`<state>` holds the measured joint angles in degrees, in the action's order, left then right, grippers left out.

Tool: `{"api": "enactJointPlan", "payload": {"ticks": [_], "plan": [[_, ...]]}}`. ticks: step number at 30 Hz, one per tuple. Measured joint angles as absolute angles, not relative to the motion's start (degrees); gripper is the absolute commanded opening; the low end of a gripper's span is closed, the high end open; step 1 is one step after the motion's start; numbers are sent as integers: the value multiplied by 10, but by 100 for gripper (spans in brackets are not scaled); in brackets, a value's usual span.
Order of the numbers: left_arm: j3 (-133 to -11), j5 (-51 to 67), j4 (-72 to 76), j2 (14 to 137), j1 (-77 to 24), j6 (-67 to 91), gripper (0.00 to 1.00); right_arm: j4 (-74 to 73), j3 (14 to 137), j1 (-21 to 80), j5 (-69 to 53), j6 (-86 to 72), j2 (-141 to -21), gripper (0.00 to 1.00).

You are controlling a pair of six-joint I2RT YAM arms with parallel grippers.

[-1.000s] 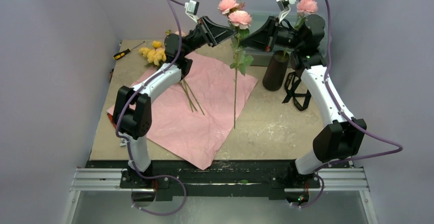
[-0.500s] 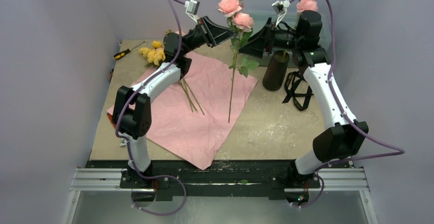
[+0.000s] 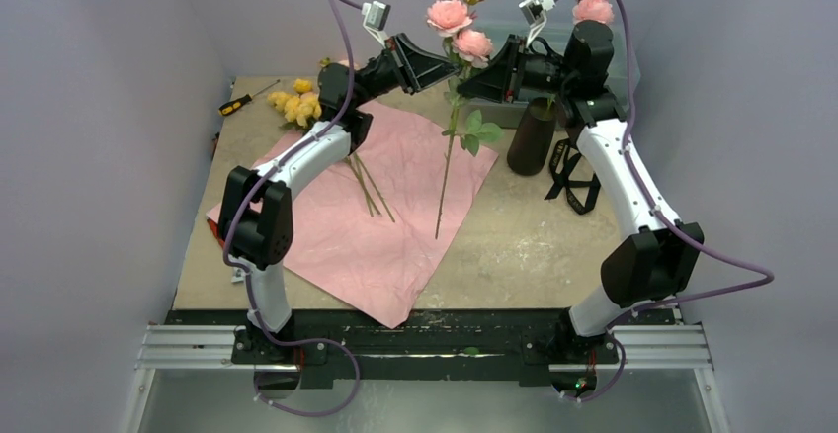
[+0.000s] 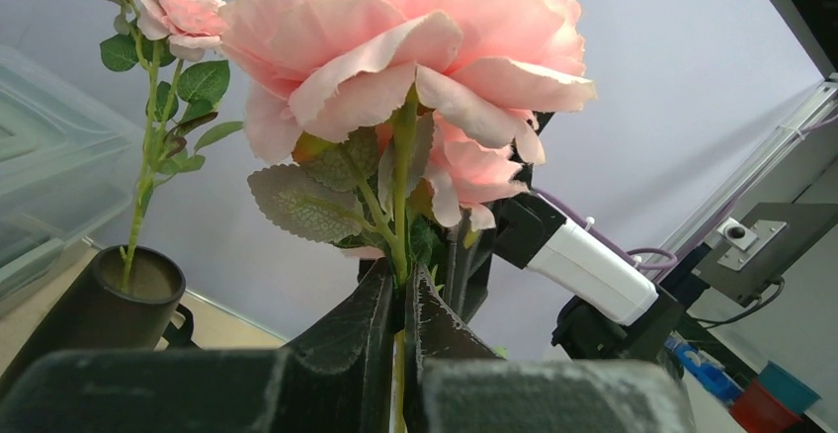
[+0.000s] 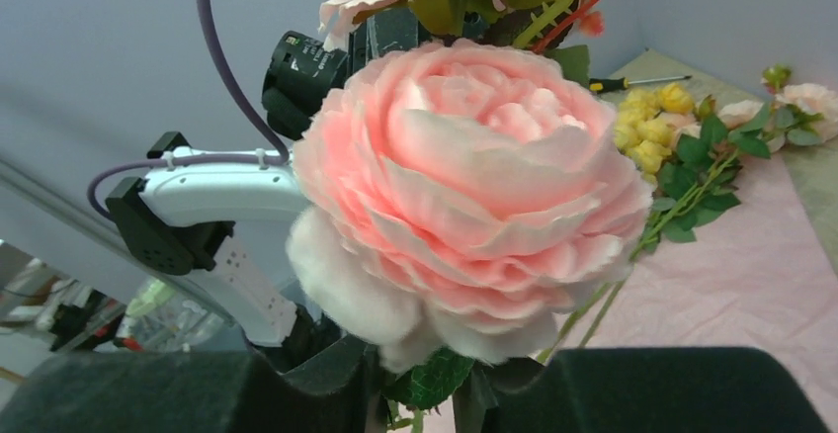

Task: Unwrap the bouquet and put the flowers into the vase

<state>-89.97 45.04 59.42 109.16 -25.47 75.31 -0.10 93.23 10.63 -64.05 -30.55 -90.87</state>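
A peach-pink rose [image 3: 453,18] on a long green stem [image 3: 445,171] hangs above the pink paper [image 3: 395,216]. My left gripper [image 3: 442,61] is shut on the stem just under the bloom; in the left wrist view the jaws [image 4: 400,280] pinch it. My right gripper [image 3: 472,82] faces it from the right, open, its fingers [image 5: 331,368] either side of a leaf and the stem below the bloom [image 5: 474,186]. The dark vase [image 3: 532,136] holds pink flowers [image 3: 593,3]. Yellow flowers [image 3: 296,104] lie at the paper's far left.
A black ribbon [image 3: 573,178] lies right of the vase. A translucent plastic box [image 3: 509,112] stands behind it. A screwdriver [image 3: 242,103] lies at the far left corner. The two wrists are close together above the table's back.
The left gripper closed on the stem and the right gripper let go of it. The rose's blooms shifted slightly right, its stem end swinging left. The right wrist turned and moved left.
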Motion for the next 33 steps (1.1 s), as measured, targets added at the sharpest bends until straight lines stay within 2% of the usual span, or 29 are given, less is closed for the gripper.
{"api": "enactJointPlan", "payload": {"ticks": [3,6,8,11,13,14,16,22,28,33], "plan": [[-902,456,592,1092,-255,752,0,26,924,109,-646,-333,-909,0],[-909,462,584,1091,-255,739,34,39,923,109,-654,-348,-910,0],[-915,463,569,1089,-254,723,53,40,923,109,-656,-350,-911,0],[-918,464,542,1082,-247,702,74,39,923,108,-656,-347,-911,0],[-918,465,526,1075,-234,691,93,39,923,103,-655,-344,-911,0],[-918,465,520,1072,-226,686,97,39,923,101,-653,-343,-911,0],[-918,465,510,1066,-201,677,100,40,923,85,-650,-343,-909,0],[-899,456,447,1031,-126,605,100,40,958,-11,-619,-341,-908,0],[-849,446,369,984,-117,513,100,44,1067,-116,-555,-310,-908,0],[-837,444,340,976,-120,484,100,43,1147,-154,-501,-267,-908,0]]}}
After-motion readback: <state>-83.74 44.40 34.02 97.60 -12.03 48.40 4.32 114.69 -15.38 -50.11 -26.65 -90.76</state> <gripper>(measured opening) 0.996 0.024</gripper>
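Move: The pink rose's stem already sits in the left fingers and runs between the right fingers, practically at both hand points. From the right hand, the vase stands about 17 cm right, 10 cm ahead and 28 cm below. The storage box is some 23 cm right and 28 cm ahead, and the black ribbon 29 cm right and 4 cm ahead, both over 30 cm lower. The remaining flowers lie about 27 cm left, 17 cm ahead and 36 cm below the left hand. The rose stem changes hands just under the bloom: the right fingers finish closing on it, then the left fingers spread wide and back off about 11 cm left and somewhat forward, towards the remaining flowers. Keeping its pinch, the right hand sweeps some 20 cm right, rising 16 cm and edging forward, turning about 40 degrees clockwise and tilting its fingers upward as it carries the rose towards the vase's side. ##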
